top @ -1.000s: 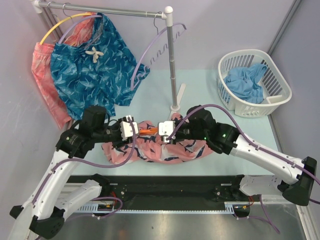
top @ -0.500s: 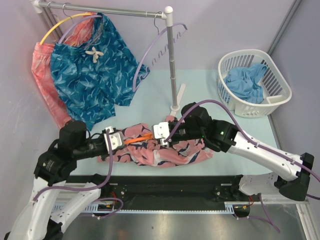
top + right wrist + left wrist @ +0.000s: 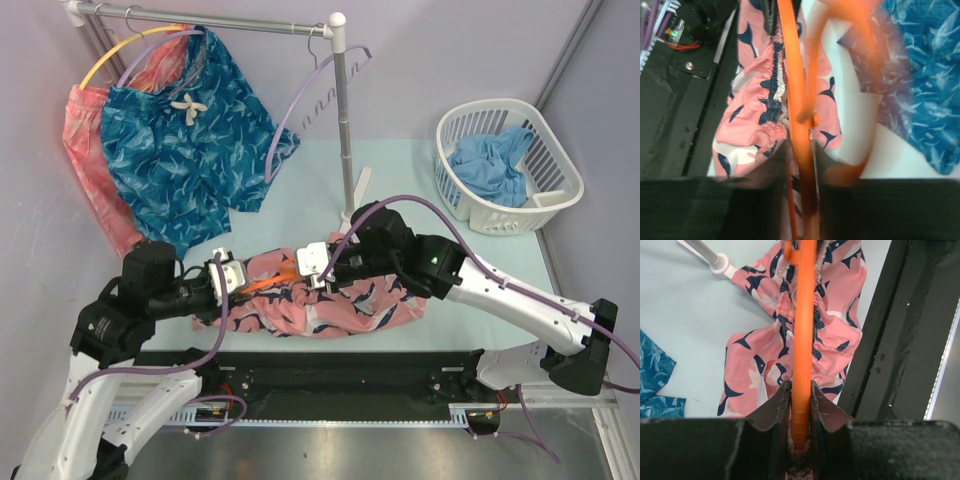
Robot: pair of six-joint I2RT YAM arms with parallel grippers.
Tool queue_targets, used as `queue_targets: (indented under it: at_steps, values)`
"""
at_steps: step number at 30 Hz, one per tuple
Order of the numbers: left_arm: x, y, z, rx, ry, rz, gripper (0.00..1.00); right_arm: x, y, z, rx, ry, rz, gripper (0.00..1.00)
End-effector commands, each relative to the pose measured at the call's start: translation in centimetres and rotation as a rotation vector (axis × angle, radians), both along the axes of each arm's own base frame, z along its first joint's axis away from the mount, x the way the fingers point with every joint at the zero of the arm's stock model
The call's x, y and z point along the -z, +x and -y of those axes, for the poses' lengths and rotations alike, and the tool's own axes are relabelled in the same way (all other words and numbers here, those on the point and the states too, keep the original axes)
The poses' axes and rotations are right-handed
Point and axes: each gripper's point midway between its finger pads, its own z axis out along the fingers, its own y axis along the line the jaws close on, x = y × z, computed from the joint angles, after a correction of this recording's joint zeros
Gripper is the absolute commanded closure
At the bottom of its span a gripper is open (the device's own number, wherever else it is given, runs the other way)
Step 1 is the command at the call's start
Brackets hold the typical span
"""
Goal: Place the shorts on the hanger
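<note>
The salmon-pink shorts (image 3: 335,305) with navy and white leaf shapes lie bunched at the table's near edge. The orange hanger (image 3: 272,277) runs along their gathered waistband between both grippers. My left gripper (image 3: 226,276) is at the hanger's left end. In the left wrist view its jaws (image 3: 800,386) are shut on the orange hanger (image 3: 804,315) with waistband fabric under it, above the shorts (image 3: 752,375). My right gripper (image 3: 316,263) is opening around the other end. In the blurred right wrist view the gripper (image 3: 807,150) is opening around the hanger (image 3: 791,75) beside the shorts (image 3: 757,107).
A clothes rack stands behind, its pole (image 3: 345,130) on a base (image 3: 352,215), carrying teal shorts (image 3: 185,150), a coral garment (image 3: 90,170), a yellow hanger (image 3: 110,55) and lavender hangers (image 3: 310,100). A white basket (image 3: 560,170) with blue cloth (image 3: 490,165) sits back right.
My left arm has drawn back to the left and its jaws have closed on the hanger's end. The right gripper has shifted left, and the shorts have moved with it.
</note>
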Motion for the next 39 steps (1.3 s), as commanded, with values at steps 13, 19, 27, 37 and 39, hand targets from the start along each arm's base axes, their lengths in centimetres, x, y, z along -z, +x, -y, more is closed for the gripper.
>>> queue_targets:
  at_steps: [13, 19, 27, 37, 39]
  values:
    - [-3.1, 0.3, 1.0, -0.031, -0.12, -0.011, 1.0, -1.2, 5.3, 8.2, 0.213, -0.077, 0.012, 0.57]
    - [-3.1, 0.5, 0.5, -0.086, -0.136, -0.013, 1.0, -0.4, 5.9, 9.2, 0.239, -0.113, 0.038, 0.58]
    - [-2.6, 2.0, -1.4, -0.251, -0.146, 0.007, 1.0, -2.4, 7.9, 9.9, 0.329, -0.033, 0.053, 0.31]
    - [-2.0, 7.5, -8.8, -0.754, -0.03, 0.106, 1.0, -8.4, 7.1, 9.5, 0.384, 0.179, 0.111, 0.0]
    - [-2.6, 8.9, -10.7, -0.883, -0.018, 0.125, 1.0, -8.3, 7.2, 9.7, 0.394, 0.175, 0.107, 0.0]
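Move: Both hands hold the orange hanger, the left hand on its left end and the right hand on its right end; its middle is roughly 4 cm right and 2 cm ahead of the left hand. From the left hand, the rack's rail is about 33 cm ahead, 5 left and 20 up. The pink shorts' middle lies some 4 cm back from the right hand, 3 right and 9 below. The rack's post foot is about 9 cm ahead of the right hand, 8 right and 12 below. The right fingers let go of the hanger's right end and the hand draws off to the right and forward, about 10 cm right, toward the post foot; late on it opens wide and rises about 6 cm. The left fingers keep their pinch, rising slightly at first, then swing the hanger left and forward, turning some 35 degrees counter-clockwise. ##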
